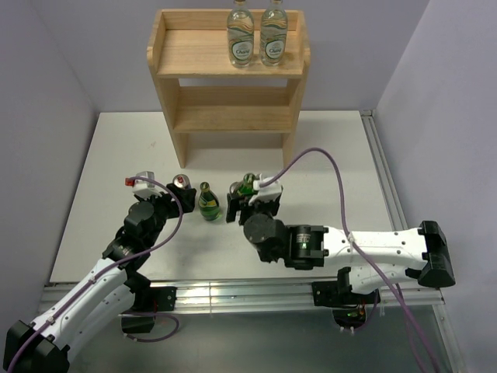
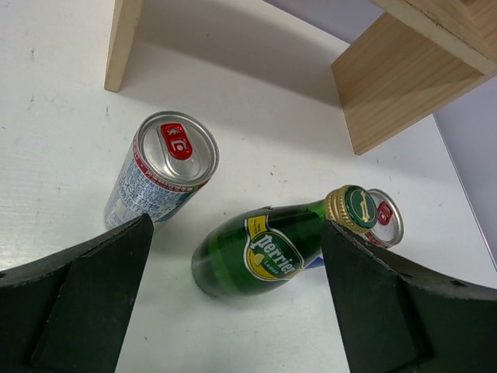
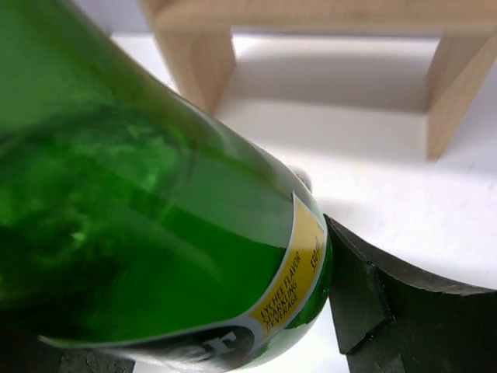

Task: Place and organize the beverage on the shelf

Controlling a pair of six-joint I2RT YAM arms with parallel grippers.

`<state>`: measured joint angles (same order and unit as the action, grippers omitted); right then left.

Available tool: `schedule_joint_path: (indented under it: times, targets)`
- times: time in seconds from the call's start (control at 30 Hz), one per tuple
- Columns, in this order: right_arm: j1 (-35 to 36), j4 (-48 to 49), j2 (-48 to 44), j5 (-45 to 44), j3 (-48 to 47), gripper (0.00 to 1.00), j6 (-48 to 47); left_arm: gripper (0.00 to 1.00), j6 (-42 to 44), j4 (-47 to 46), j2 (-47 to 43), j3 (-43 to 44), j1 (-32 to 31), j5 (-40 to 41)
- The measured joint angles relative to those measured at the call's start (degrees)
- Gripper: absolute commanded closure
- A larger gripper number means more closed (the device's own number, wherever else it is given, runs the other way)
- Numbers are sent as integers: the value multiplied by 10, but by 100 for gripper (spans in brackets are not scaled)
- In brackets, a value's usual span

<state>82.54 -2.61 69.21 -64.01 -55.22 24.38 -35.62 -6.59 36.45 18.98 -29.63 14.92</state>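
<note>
Two clear water bottles [image 1: 254, 35] stand on the top board of the pine shelf [image 1: 194, 116]. My right gripper [image 1: 250, 198] [image 3: 194, 342] is shut on a green glass bottle [image 1: 247, 185] [image 3: 140, 217], which fills the right wrist view; only an edge of the left finger [image 3: 373, 303] shows there. My left gripper [image 1: 185, 200] [image 2: 233, 311] is open. A second green bottle [image 1: 207, 202] [image 2: 264, 252] stands just beyond its fingertips, untouched. A slim can [image 1: 180, 183] [image 2: 163, 171] stands to that bottle's left. Another can [image 2: 384, 217] peeks out behind the bottle's cap.
The shelf's two lower tiers [image 1: 233, 116] hold nothing that I can see. Its legs [image 2: 124, 47] stand on the white table [image 1: 109, 171] just behind the drinks. A metal rail [image 1: 233, 295] runs along the near edge, and grey walls close in on both sides.
</note>
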Motion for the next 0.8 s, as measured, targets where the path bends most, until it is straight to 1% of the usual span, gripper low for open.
schedule_joint_path:
  times: [0.1, 0.2, 0.3, 0.37, 0.5, 0.67, 0.8]
  targets:
    - [-46, 5, -1, 17, -31, 100, -38, 4, 0, 1, -3, 0, 0, 0]
    - [-114, 3, 5, 52, -57, 100, -65, 3, 0, 1, -11, 0, 0, 0]
    - [-184, -5, 33, 89, -99, 100, -86, 4, 0, 1, -17, 0, 0, 0]
    - [-218, -6, 54, 109, -125, 100, -97, 4, 0, 2, -19, 0, 0, 0]
    - [-271, -14, 97, 151, -173, 100, -111, 3, 0, 3, -19, 0, 0, 0]
    - [-313, -22, 146, 190, -223, 100, -123, 4, 0, 3, -19, 0, 0, 0]
    - [-342, -26, 181, 217, -244, 100, -129, 4, 0, 3, -19, 0, 0, 0]
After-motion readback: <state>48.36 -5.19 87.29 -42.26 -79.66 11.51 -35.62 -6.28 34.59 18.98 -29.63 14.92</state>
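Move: The green bottle is already pinched in the right hand, high above the table. The right part of the middle shelf lies about 27 cm ahead of that hand, 5 cm to its right and 6 cm lower. On the table the remaining can stands some 13 cm ahead and 3 cm left, 24 cm down, with the standing Perrier bottle about 10 cm left of the can. From the left hand that shelf spot is roughly 24 cm ahead, 24 cm right and 4 cm up. The green bottle, still pinched between the right hand's fingers, is carried quickly forward over the can towards the right part of the middle shelf, about 19 cm. The right hand drifts a little right and climbs early on, sinking about 1 cm near the end, while the wrist turns some 10 degrees clockwise and the fingers keep their hold. ##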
